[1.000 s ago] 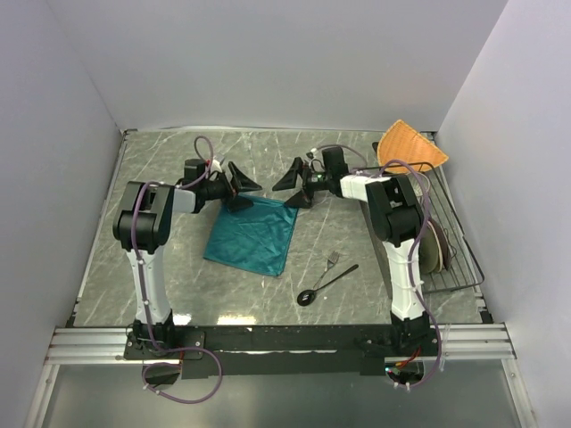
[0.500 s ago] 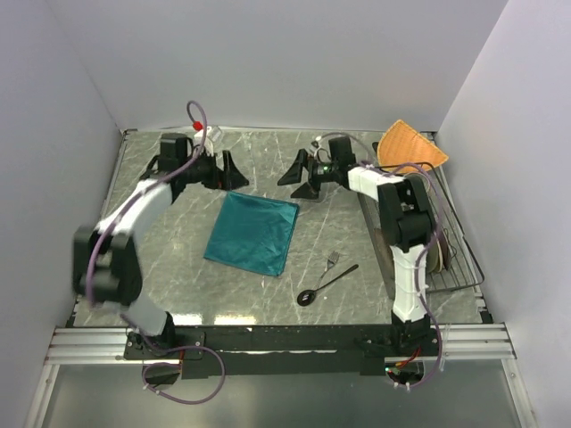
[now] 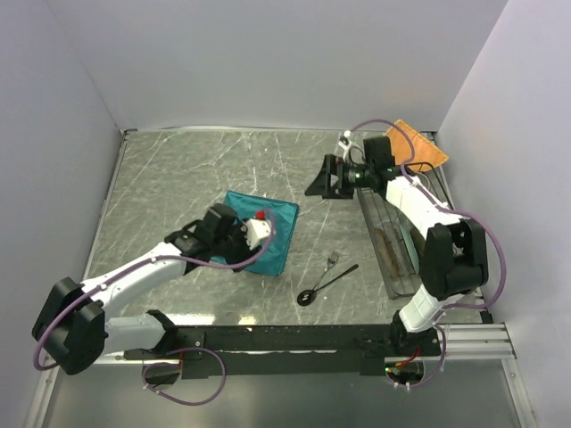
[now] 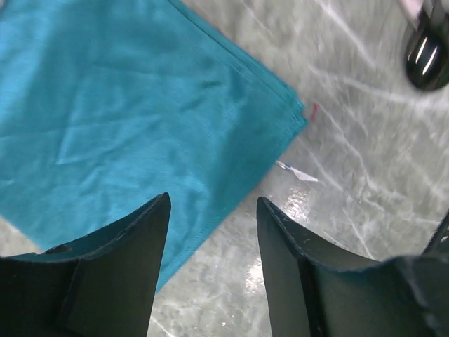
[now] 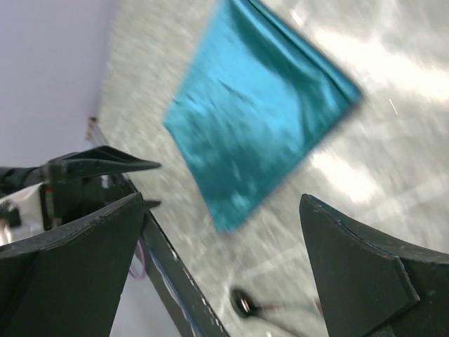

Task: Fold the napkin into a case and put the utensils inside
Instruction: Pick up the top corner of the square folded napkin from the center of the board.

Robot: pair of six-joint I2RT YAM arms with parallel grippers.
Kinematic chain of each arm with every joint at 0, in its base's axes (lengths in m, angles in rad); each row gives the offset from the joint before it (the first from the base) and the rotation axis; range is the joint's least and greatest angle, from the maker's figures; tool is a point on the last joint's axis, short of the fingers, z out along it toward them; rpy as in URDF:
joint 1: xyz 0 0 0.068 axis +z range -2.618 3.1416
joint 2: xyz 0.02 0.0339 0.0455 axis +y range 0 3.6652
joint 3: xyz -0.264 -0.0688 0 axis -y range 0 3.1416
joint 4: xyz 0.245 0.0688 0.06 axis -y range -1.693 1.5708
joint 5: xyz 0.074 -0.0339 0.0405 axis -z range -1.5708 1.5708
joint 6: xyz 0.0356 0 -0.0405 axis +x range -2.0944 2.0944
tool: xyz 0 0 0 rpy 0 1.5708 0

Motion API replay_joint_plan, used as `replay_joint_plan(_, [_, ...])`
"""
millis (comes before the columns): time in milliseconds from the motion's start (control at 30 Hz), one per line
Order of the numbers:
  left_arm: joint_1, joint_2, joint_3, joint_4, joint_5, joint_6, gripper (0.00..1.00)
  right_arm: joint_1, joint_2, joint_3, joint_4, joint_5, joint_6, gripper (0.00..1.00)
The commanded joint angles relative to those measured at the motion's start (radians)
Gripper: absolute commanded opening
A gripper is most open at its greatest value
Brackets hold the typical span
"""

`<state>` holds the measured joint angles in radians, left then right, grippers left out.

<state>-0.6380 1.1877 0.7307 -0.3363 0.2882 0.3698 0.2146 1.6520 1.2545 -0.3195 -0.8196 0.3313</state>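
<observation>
The teal napkin (image 3: 272,223) lies flat on the marble table (image 3: 161,178), and in the right wrist view the napkin (image 5: 259,105) is blurred. My left gripper (image 3: 260,239) hangs low over its near part. In the left wrist view the left gripper (image 4: 213,199) has its jaws partly apart with nothing between them. One finger is over the napkin (image 4: 126,112) and the gap is over bare table beside its edge. The fork (image 3: 333,259) and the dark spoon (image 3: 326,283) lie to the napkin's right; the spoon's bowl (image 4: 426,53) shows at the corner. My right gripper (image 3: 326,185) is wide open and empty at the back.
An orange woven cloth (image 3: 415,147) lies at the far right corner. A wire rack (image 3: 390,242) runs along the right side under my right arm. The black base rail (image 3: 285,337) borders the near edge. White walls close in the table.
My left arm swung from the far left down across the napkin's near side, and its jaws narrowed. My right gripper drew back to the right, still wide open.
</observation>
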Motion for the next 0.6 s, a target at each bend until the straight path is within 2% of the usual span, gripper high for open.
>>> replay_joint_plan(0, [-0.086,0.027,-0.028,0.123,-0.139,0.072,0.57,-0.052,-0.066,-0.098,-0.064,0.056,-0.064,1.0])
replay_joint_plan(367, [-0.253,0.173,-0.062,0.275,-0.165,0.063,0.55,-0.113,-0.069,-0.127,-0.056,0.057,-0.041,1.0])
replay_joint_plan(567, [-0.305,0.222,-0.106,0.329,-0.19,0.049,0.56,-0.123,-0.054,-0.127,-0.055,0.045,-0.023,1.0])
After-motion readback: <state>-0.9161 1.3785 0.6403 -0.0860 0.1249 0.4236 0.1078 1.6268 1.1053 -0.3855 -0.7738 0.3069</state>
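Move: The folded napkin's near right corner lies about 10 cm to the right of the left hand, some 5 cm back and about 8 cm below; the napkin's middle is roughly 7 cm ahead and 3 cm right of that hand. On the table, counted from the left hand, the fork lies about 23 cm right and 3 cm back, the spoon about 25 cm right and 6 cm back. From the right hand the corner is some 18 cm back, 13 cm left and 16 cm below. The left hand, half open throughout, sinks about 6 cm while swinging some 5 cm to the right and 3 cm back, out over the napkin's near right corner, its wrist turning roughly 10 degrees clockwise so that the fingertips come close above the cloth without yet gripping. The empty, wide-open right hand drops about 5 cm and shifts about as far left, a little back too, then stays clear of the napkin and utensils. ##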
